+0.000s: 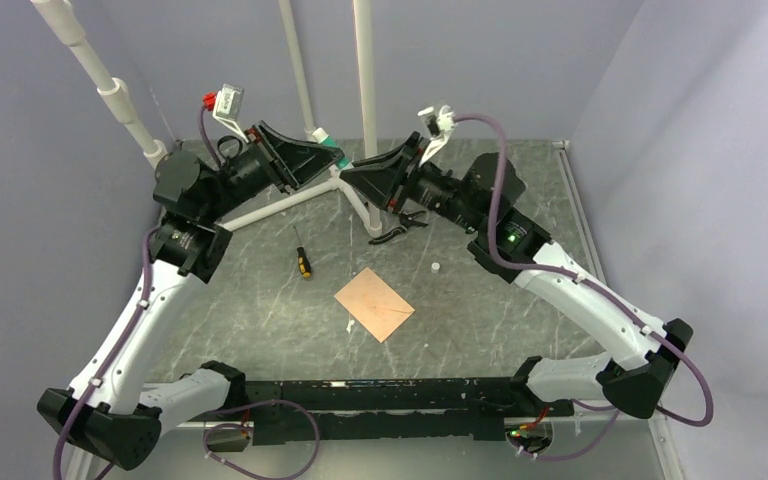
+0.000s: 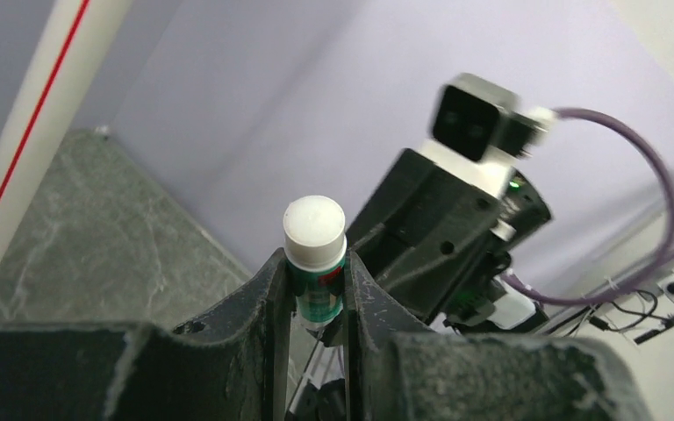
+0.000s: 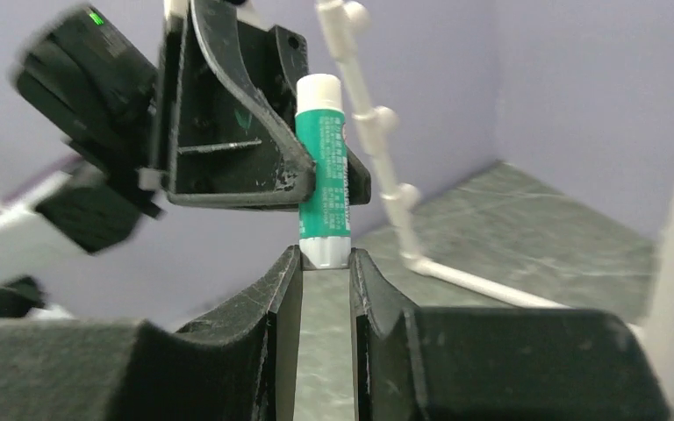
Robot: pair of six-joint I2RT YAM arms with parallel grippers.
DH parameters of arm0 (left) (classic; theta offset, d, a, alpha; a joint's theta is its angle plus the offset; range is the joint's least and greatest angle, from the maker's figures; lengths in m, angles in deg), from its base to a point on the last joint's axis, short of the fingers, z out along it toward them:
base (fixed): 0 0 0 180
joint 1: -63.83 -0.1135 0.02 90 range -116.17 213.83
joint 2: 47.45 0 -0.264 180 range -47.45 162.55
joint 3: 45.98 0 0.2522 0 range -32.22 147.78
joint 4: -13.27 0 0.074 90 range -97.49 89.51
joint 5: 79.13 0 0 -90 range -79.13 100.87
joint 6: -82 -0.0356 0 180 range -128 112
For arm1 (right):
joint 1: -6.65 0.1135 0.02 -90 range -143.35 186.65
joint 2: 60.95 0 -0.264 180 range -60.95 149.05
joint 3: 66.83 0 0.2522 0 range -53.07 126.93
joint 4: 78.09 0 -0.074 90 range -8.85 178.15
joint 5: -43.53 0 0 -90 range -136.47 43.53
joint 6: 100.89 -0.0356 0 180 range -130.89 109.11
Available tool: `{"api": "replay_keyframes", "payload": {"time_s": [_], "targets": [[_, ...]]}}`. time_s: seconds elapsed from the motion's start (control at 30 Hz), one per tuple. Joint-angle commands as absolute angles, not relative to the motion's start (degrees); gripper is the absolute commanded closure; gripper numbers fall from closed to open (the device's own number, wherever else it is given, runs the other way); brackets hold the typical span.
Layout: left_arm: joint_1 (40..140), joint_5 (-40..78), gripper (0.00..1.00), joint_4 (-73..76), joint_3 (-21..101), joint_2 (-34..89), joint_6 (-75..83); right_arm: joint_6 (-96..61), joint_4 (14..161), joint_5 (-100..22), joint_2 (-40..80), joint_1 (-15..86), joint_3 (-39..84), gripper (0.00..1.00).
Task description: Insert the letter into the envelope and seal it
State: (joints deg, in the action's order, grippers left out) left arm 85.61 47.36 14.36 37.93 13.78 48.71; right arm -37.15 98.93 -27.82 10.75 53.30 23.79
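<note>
A green glue stick [image 1: 328,141] with white ends hangs high over the back of the table, held between both grippers. My left gripper [image 2: 314,260] is shut on its green body, and one white end [image 2: 314,226] pokes past the fingertips. My right gripper [image 3: 326,256] is shut on the other, ribbed white end of the glue stick [image 3: 325,167], facing the left gripper [image 1: 332,153]. The peach-tan envelope [image 1: 374,303] lies flat on the table in front of both arms, far below the grippers. The letter does not show as a separate sheet.
A yellow-handled screwdriver [image 1: 303,262] lies left of the envelope. Black pliers [image 1: 400,228] rest under the right arm. A small white cap [image 1: 436,267] sits to the envelope's right, with a white scrap [image 1: 348,326] at its near corner. A white pipe frame [image 1: 290,205] crosses the back.
</note>
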Motion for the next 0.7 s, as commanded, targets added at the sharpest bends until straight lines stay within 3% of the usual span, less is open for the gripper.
{"api": "replay_keyframes", "payload": {"time_s": [0.0, 0.13, 0.3, 0.33, 0.37, 0.4, 0.47, 0.53, 0.67], "targets": [[85.9, 41.7, 0.98, -2.8, 42.4, 15.1, 44.5, -7.3, 85.6, -43.1, 10.8, 57.3, 29.0, 1.0], [85.9, 37.9, 0.97, -14.8, 47.3, 18.3, 42.4, 7.1, 81.4, -54.0, 13.4, 60.0, 30.3, 1.0], [85.9, 37.2, 0.97, -18.3, 49.8, 20.4, 38.8, 10.7, 79.7, -58.3, 15.2, 60.7, 31.7, 1.0], [85.9, 37.6, 0.98, -18.3, 50.1, 20.6, 37.4, 8.8, 79.9, -57.7, 14.7, 60.7, 31.4, 0.95], [85.9, 38.3, 0.97, -17.6, 50.2, 20.6, 35.5, 6.9, 80.2, -56.3, 14.0, 60.7, 30.9, 0.82], [85.9, 39.4, 0.97, -15.7, 50.0, 20.3, 33.6, 4.7, 80.1, -53.9, 13.0, 60.2, 30.4, 0.57], [85.9, 42.4, 0.98, -11.2, 48.6, 19.0, 28.6, -1.5, 79.0, -46.7, 10.9, 58.4, 30.2, 0.38], [85.9, 49.0, 0.98, -6.8, 46.9, 17.4, 22.8, -8.9, 79.2, -38.9, 8.5, 55.8, 29.4, 0.32], [85.8, 58.5, 0.98, -2.0, 44.3, 14.7, 14.4, -20.6, 87.1, -26.7, 2.6, 52.3, 21.7, 0.31]]}}
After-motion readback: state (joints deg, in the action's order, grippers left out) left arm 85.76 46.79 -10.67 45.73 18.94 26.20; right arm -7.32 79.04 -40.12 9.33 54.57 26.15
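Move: The glue stick hangs between the two hands: the left fingers hold it round its middle, and the right fingers already grip its lower white end, so its middle is about 2 cm ahead, 2 cm left and 2 cm above the right hand. Roughly 47 cm below the right hand, the envelope lies some 5 cm back and 2 cm right, the white cap 4 cm ahead and 13 cm right, and the pliers 14 cm ahead and 7 cm right. With the glue stick gripped between them, both hands sweep down about 8 cm and forward some 5 cm, the right hand rolling clockwise as its fingers keep hold of the stick's lower white end, the left tipping down the other way, so that they twist against each other by some 70 degrees. The right fingers then open wide and let go, that hand backing off to the right and towards the base with a slight rise and part of its roll undone, while the left keeps its grip and eases back and a little up. ##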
